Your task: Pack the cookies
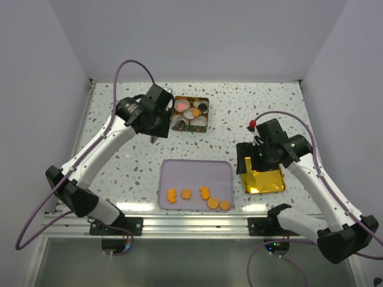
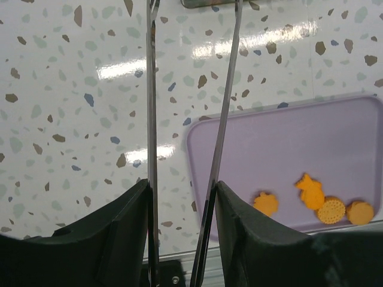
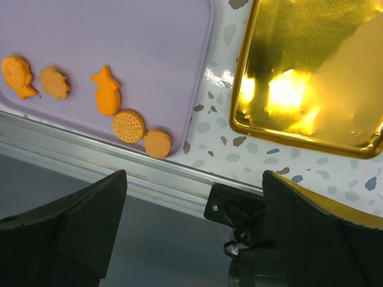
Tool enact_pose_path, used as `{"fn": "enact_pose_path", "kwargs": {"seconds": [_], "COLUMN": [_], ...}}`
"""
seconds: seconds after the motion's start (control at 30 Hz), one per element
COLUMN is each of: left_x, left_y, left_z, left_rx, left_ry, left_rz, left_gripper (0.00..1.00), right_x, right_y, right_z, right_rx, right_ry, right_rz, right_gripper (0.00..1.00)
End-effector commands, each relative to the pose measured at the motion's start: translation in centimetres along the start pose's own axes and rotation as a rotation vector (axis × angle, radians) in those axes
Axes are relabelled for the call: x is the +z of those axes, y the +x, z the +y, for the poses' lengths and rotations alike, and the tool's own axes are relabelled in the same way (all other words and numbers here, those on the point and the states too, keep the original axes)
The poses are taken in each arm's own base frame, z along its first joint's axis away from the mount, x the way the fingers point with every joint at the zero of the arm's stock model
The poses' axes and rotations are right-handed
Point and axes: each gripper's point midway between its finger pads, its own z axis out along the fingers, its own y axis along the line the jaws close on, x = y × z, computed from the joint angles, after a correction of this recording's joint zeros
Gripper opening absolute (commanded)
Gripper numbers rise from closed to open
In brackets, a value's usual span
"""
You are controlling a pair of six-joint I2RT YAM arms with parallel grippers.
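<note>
Several orange cookies (image 1: 204, 193) lie along the near edge of a lilac tray (image 1: 194, 170), also seen as cookies (image 2: 309, 191) and cookies (image 3: 107, 91) in the wrist views. A pink cookie (image 1: 181, 106), a black one (image 1: 203, 106) and an orange one (image 1: 195, 112) sit in white paper cups inside a gold-rimmed tin (image 1: 177, 125). My left gripper (image 1: 154, 122) (image 2: 181, 185), just left of the tin, holds metal tweezers (image 2: 151, 119) whose blades stand apart with nothing between them. My right gripper (image 1: 251, 158) (image 3: 191, 179) hangs open and holds nothing over the gold lid (image 1: 263, 182).
The gold lid (image 3: 311, 72) lies flat, right of the tray (image 3: 119, 36), near the table's front rail (image 3: 179, 179). White walls close the table on three sides. The right arm's red-tipped cable (image 1: 252, 125) stands behind its wrist.
</note>
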Motion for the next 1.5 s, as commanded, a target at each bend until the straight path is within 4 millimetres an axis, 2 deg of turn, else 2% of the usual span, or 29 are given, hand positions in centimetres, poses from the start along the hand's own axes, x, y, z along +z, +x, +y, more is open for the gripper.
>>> {"fn": "enact_pose_path", "kwargs": {"seconds": [0.0, 0.03, 0.23, 0.47, 0.67, 1.2, 1.47], "left_x": [-1.4, -2.2, -3.9, -5.1, -5.8, -7.3, -8.2], "left_y": [1.9, 2.2, 6.1, 12.0, 15.8, 19.3, 21.8], "left_z": [-0.4, -0.5, -2.2, -4.5, -6.2, -9.8, -10.8], "left_rx": [0.000, -0.007, 0.010, 0.075, 0.114, 0.219, 0.214], "left_ry": [0.036, 0.053, 0.128, 0.229, 0.292, 0.383, 0.362], "left_rz": [-0.014, -0.031, -0.018, 0.051, 0.098, 0.137, 0.176], "left_gripper": [0.50, 0.50, 0.50, 0.48, 0.48, 0.48, 0.48], "right_x": [0.7, 0.9, 1.7, 2.6, 3.1, 3.3, 3.2], "right_y": [-0.4, -0.4, -1.6, -2.5, -2.3, -1.8, -1.2], "right_z": [0.8, 1.0, 1.8, 2.6, 2.7, 2.5, 2.3], "right_rx": [-0.018, -0.015, -0.001, 0.025, 0.052, 0.072, 0.074], "right_ry": [-0.042, -0.049, -0.074, -0.102, -0.107, -0.093, -0.093], "right_rz": [0.010, 0.013, 0.015, 0.016, 0.024, 0.041, 0.044], "right_gripper": [0.99, 0.99, 0.99, 0.99, 0.99, 0.99, 0.99]}}
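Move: Out ahead and to the right of the left hand, about 12 cm on and 8 cm across, is the cookie box it is leaving. The right-hand fish cookie on the purple tray lies some 17 cm back from that hand, 14 cm to its right and 23 cm below; the flower cookie is 7 cm left of this fish cookie, and the nearer round cookie 4–5 cm back and 3 cm right of it. From the right hand the same fish cookie is roughly 5 cm back, 15 cm left, 16 cm below. Sweeping back from the box to the front row of cookies on the tray, the left hand travels about 24 cm and sinks and drifts right by some 6 cm each. Its wrist turns clockwise by roughly 25 degrees and tips the empty, half-open tongs more steeply down; no touch can be seen. The right hand, empty and wide open, shifts a few centimetres forward, left and down. ##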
